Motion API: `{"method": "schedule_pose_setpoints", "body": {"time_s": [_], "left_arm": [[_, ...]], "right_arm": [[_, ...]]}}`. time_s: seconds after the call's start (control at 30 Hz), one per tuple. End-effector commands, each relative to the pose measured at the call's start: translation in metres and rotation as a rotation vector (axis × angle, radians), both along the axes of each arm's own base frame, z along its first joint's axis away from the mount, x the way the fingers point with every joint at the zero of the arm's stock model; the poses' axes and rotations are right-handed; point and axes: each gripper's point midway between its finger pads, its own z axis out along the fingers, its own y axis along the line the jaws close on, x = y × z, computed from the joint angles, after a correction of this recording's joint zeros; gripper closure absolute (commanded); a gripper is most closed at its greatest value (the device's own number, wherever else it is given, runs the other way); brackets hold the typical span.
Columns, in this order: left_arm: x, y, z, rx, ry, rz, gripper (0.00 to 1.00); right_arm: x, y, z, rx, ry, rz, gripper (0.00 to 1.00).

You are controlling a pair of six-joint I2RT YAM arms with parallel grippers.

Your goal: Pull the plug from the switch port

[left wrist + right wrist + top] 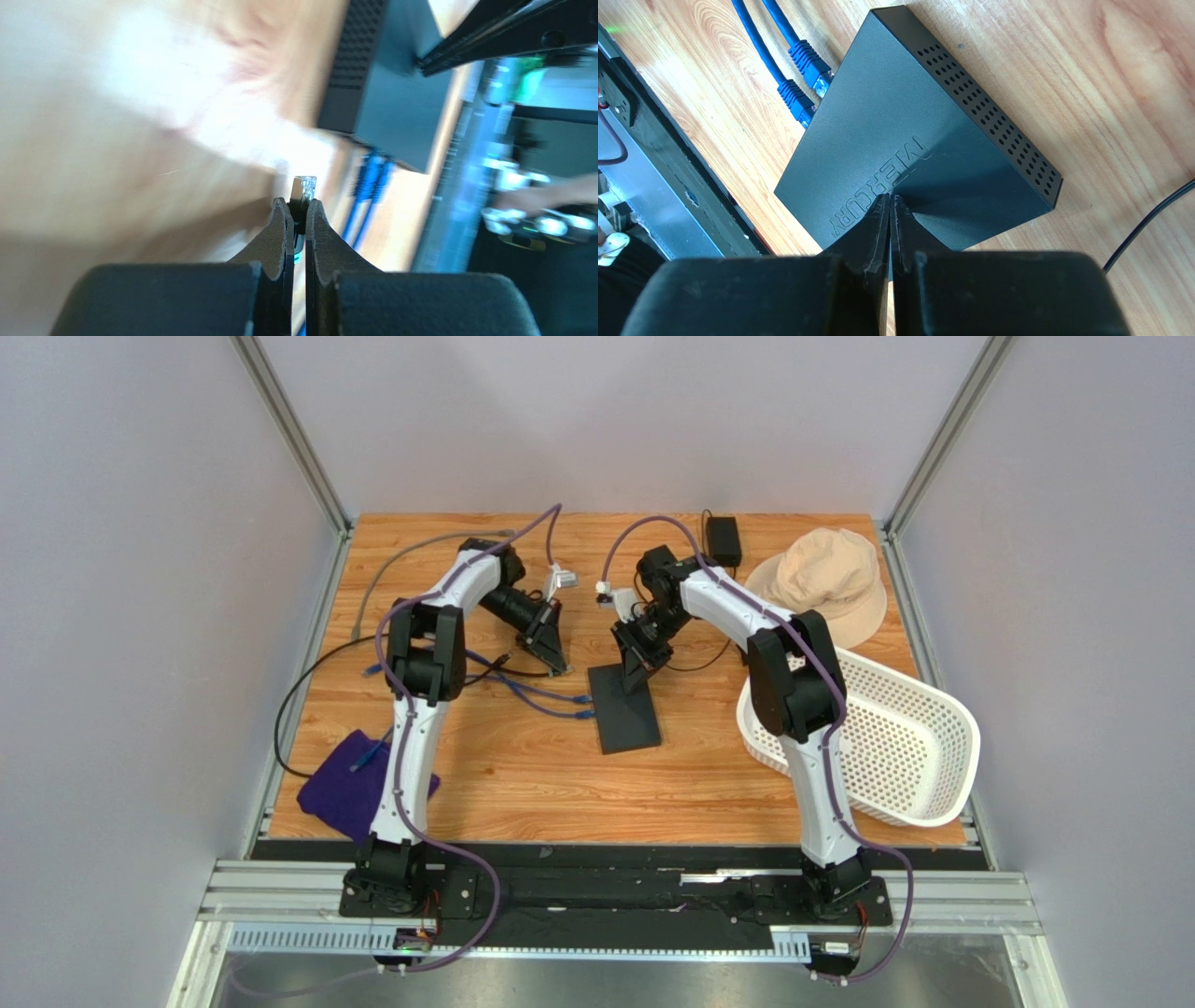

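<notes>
The switch [626,711] is a flat black box lying mid-table; in the right wrist view the switch [913,133] shows a vented side. My right gripper [890,199] is shut and empty, with its tips resting on the switch's top; overhead, the right gripper [636,664] stands over the far end. My left gripper [298,204] is shut on the plug [304,187]. Its clear tip is bare and apart from the switch [382,84]. Overhead, the left gripper [554,661] hangs just left of the switch. Two blue plugs [801,77] sit at the port side.
A beige hat [828,581] and a white basket [877,735] lie on the right. A small black adapter [723,541] sits at the back. A purple cloth [351,781] lies front left. Blue cables [540,695] trail left of the switch.
</notes>
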Motion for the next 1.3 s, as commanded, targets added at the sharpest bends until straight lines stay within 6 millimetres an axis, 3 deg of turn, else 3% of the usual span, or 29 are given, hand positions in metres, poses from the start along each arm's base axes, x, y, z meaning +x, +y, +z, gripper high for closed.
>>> {"method": "schedule_pose_setpoints", "body": {"time_s": [0.0,0.1,0.2,0.47,0.53,0.7,0.83,0.9,0.93,0.97,1.0,1.03,1.1,1.13,1.2,1.27], "left_arm": [[-0.019,0.017,0.049,0.016,0.074,-0.023,1.00],[0.006,0.021,0.067,0.005,0.003,0.041,1.00],[0.045,0.036,0.083,0.011,-0.101,0.159,1.00],[0.155,0.118,0.136,0.111,-0.514,0.466,1.00],[0.170,0.128,0.152,0.095,-0.563,0.526,1.00],[0.216,0.125,0.189,-0.020,-0.692,0.648,1.00],[0.238,0.111,0.172,0.006,-0.732,0.667,1.00],[0.245,0.106,0.176,-0.010,-0.768,0.672,1.00],[0.246,0.086,0.179,-0.023,-0.781,0.660,1.00],[0.250,0.078,0.188,-0.036,-0.808,0.670,0.91],[0.254,0.078,0.197,-0.022,-0.844,0.688,0.55],[0.253,0.075,0.210,-0.024,-0.872,0.691,0.45],[0.251,0.072,0.225,-0.020,-0.897,0.710,0.32],[0.245,0.073,0.247,-0.038,-0.919,0.721,0.30],[0.235,0.069,0.257,-0.062,-0.886,0.722,0.20],[0.218,0.065,0.271,-0.084,-0.851,0.708,0.17]], "right_arm": [[0.002,-0.025,-0.049,-0.167,-0.019,0.029,0.96],[0.002,-0.025,-0.047,-0.165,-0.023,0.030,0.96],[0.002,-0.025,-0.047,-0.167,-0.024,0.029,0.96],[0.001,-0.025,-0.046,-0.168,-0.024,0.031,0.96],[0.000,-0.025,-0.046,-0.174,-0.027,0.033,0.96],[0.000,-0.023,-0.045,-0.178,-0.033,0.039,0.96],[0.000,-0.021,-0.045,-0.181,-0.040,0.045,0.96],[0.000,-0.021,-0.045,-0.181,-0.041,0.045,0.96],[0.000,-0.022,-0.044,-0.182,-0.041,0.042,0.96],[-0.002,-0.023,-0.044,-0.185,-0.039,0.044,0.96],[-0.002,-0.023,-0.044,-0.185,-0.040,0.045,0.96],[-0.001,-0.023,-0.044,-0.186,-0.042,0.043,0.96],[-0.001,-0.022,-0.041,-0.183,-0.052,0.052,0.97],[0.001,-0.022,-0.040,-0.180,-0.062,0.057,0.97],[0.006,-0.020,-0.034,-0.170,-0.085,0.060,0.97],[0.010,-0.017,-0.023,-0.154,-0.115,0.065,0.97]]}}
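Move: The left hand holds the black cable's plug, already out of the switch, with bare table ahead of it; the grey cable's plug lies there about 22 cm ahead and 8 cm to the left, 2 cm lower. The switch's middle is some 5 cm back and 9 cm right of this hand, the blue plugs about 5 cm back and 3 cm right. From the right hand, whose closed tips are on the switch, its middle is about 2 cm back and 1 cm left. Forward and up, away from the switch, the left arm carries the pinched black plug quickly some 24 cm out and 18 cm up, swinging left by about 14 cm before coming back right by 9 cm. The wrist turns well counter-clockwise and lifts the fingers; near the end they spread wide and let the plug go high over the table. The right hand's shut tips stay on the switch. ##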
